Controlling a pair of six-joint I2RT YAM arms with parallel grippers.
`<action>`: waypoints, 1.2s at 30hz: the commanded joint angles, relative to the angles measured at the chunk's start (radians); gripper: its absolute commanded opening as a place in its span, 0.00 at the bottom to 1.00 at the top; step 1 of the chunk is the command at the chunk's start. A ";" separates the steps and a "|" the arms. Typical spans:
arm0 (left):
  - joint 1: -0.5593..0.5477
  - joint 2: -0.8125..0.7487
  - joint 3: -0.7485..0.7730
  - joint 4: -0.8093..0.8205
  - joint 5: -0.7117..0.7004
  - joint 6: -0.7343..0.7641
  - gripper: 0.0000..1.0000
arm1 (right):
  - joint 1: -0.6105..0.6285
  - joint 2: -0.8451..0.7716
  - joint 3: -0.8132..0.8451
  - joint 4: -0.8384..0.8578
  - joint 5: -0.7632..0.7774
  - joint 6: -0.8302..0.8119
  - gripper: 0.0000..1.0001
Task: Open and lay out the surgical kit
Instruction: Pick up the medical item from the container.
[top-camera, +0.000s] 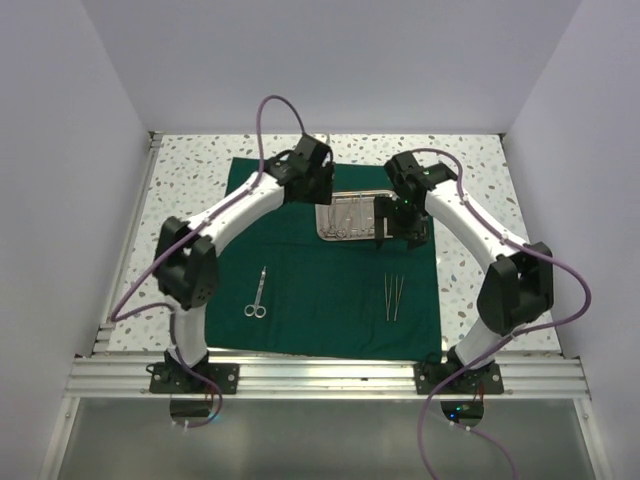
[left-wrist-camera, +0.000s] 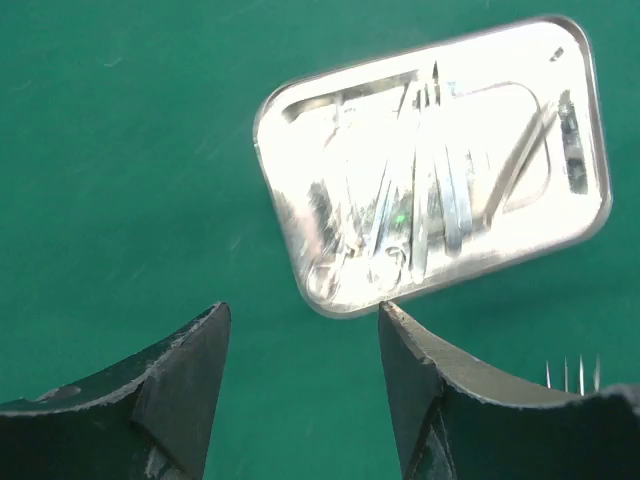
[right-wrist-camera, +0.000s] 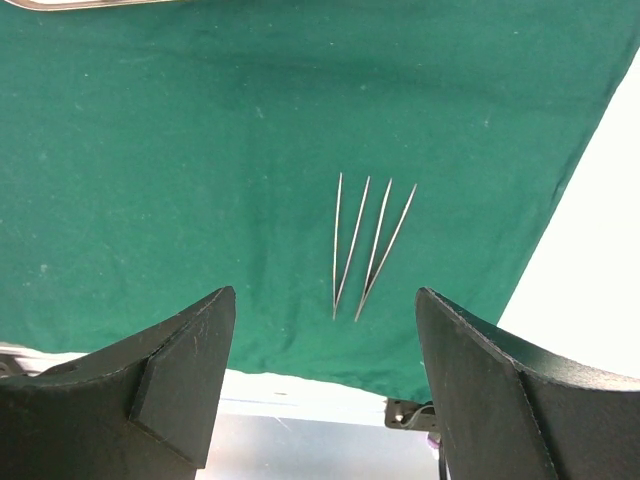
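The dark green drape lies spread flat on the table. On its far middle sits the shiny steel tray, which in the left wrist view holds several slender steel instruments. A pair of scissors lies on the cloth at the left. Two tweezers lie side by side at the right, also in the right wrist view. My left gripper hangs open just beside the tray's left end, nothing between its fingers. My right gripper is open above the cloth, by the tray's right end.
The drape lies on a speckled white tabletop walled in by plain panels. The cloth's near edge and the aluminium rail carrying the arm bases lie below the tweezers. Purple cables loop over both arms.
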 joint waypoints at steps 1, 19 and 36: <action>0.003 0.168 0.123 0.001 0.056 0.030 0.63 | -0.011 -0.065 -0.002 -0.029 0.015 -0.015 0.76; 0.003 0.563 0.452 0.024 0.053 0.049 0.59 | -0.068 -0.082 0.007 -0.080 0.036 -0.031 0.76; 0.028 0.735 0.544 -0.123 -0.086 0.072 0.37 | -0.085 -0.012 0.071 -0.098 0.039 -0.022 0.76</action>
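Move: Ahead of the left hand, about 7 cm, 4 cm to its right and 14 cm below, lies the leftmost slim instrument in the tray. A cluster of thin instruments sits some 5 cm to the right of that one; the tray's middle is about 7 cm ahead and 13 cm right of the hand. The laid-out scissors lie roughly 20 cm back and 14 cm left. From the right hand, the leftmost instrument is about 18 cm ahead, 20 cm left and 12 cm below. Dropping steeply about 14 cm while reaching forward and rightward, the left hand comes down into the left end of the tray, then slides some 4 cm farther forward at that low height towards the far wall. There its fingers narrow around the far part of the slim instrument without shutting. The right hand, still open and empty, drifts about 3 cm right, away from the tray. ##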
